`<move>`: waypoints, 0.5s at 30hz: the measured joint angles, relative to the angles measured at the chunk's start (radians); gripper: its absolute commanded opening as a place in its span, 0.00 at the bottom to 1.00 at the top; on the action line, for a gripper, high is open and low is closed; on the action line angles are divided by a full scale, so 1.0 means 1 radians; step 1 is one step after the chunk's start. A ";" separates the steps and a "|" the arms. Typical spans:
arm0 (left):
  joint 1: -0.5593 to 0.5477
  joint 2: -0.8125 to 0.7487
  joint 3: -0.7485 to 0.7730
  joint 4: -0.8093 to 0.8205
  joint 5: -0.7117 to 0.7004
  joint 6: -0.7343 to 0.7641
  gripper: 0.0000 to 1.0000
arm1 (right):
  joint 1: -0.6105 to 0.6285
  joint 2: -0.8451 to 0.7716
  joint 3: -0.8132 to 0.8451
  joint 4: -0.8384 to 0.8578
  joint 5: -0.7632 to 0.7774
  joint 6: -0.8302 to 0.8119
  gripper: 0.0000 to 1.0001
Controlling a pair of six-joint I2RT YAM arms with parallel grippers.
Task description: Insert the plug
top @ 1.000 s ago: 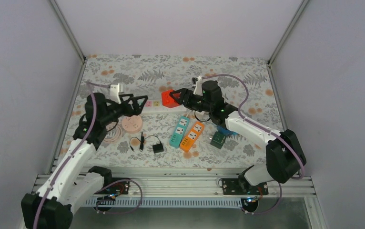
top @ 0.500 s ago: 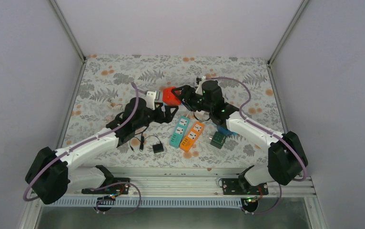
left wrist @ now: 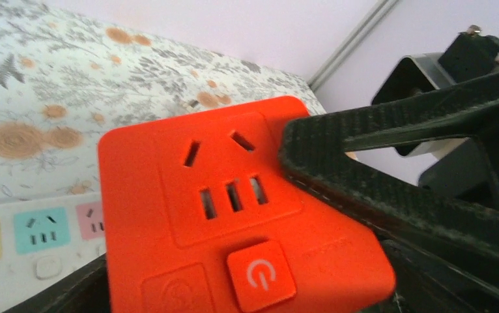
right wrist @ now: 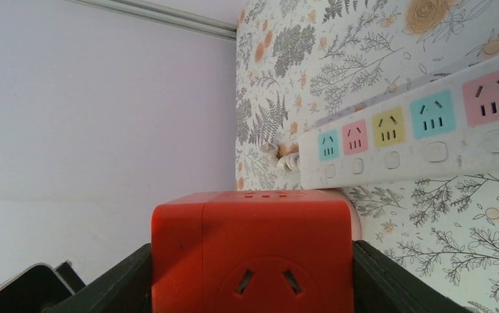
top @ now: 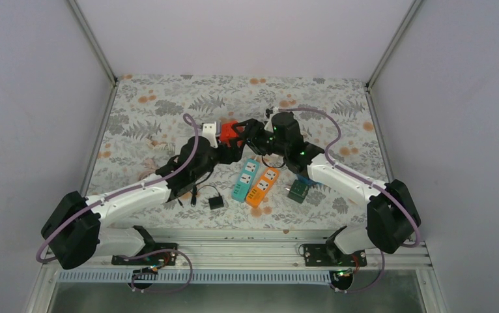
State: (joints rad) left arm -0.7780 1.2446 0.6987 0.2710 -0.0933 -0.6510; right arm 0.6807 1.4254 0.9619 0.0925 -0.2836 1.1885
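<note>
An orange-red socket cube [top: 228,130] hangs above the table, with my right gripper [top: 242,132] shut on it. In the right wrist view its black fingers [right wrist: 120,280] press both sides of the cube [right wrist: 253,248]. My left gripper [top: 232,149] is right below and beside the cube. Its jaws stand wide on either side of the cube [left wrist: 227,215], which fills the left wrist view. The right gripper's finger [left wrist: 397,156] lies across the cube's right edge. A small black plug on a thin cord [top: 195,193] lies on the table. A white power strip [right wrist: 416,137] with coloured sockets lies under the cube.
A teal strip [top: 245,177] and an orange strip [top: 264,185] lie side by side near the middle. A green socket cube [top: 298,191] sits to their right and a black adapter [top: 215,202] to their left. The two arms meet over the table's centre.
My left arm has swung from the left side to the centre and come up to the cube, and its jaws have narrowed slightly. The right gripper has kept hold of the cube, almost still.
</note>
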 measured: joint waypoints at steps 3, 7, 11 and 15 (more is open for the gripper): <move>-0.013 0.010 0.006 -0.003 -0.053 -0.019 0.69 | 0.000 -0.001 0.000 -0.001 0.002 0.003 0.61; -0.028 0.011 0.008 -0.019 -0.107 -0.021 0.60 | 0.007 -0.002 0.000 -0.018 0.020 0.003 0.65; -0.034 0.011 0.008 -0.017 -0.117 -0.028 0.58 | 0.008 -0.011 0.000 -0.028 0.035 -0.003 0.86; -0.028 0.011 0.009 -0.030 -0.142 -0.023 0.57 | 0.003 -0.043 0.001 -0.056 0.056 -0.052 1.00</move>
State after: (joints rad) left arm -0.8062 1.2560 0.7074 0.2409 -0.2348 -0.6743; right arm 0.6842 1.3819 0.9630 0.0364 -0.2279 1.1366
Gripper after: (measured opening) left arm 0.685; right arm 0.936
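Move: The red socket block, still held by the right fingers, sits between the left hand's open fingers, its middle within about a centimetre of the left hand point; from the right hand it is likewise at the fingertips, about 1 cm to the left. From the left hand, the white power strip lies some 20 cm below, about 5 cm ahead and 8 cm left; the teal strip, equally low, is roughly 7 cm back and 3 cm right. Closing in first, the left fingers narrow by about a quarter of their range until they stop on the red block and pinch it, the hand easing only about 1 cm left and forward and turning some 5 degrees counter-clockwise. The right hand keeps still with its grip, then opens nearly wide, lets go and draws about 1 cm back to the right and slightly up. ##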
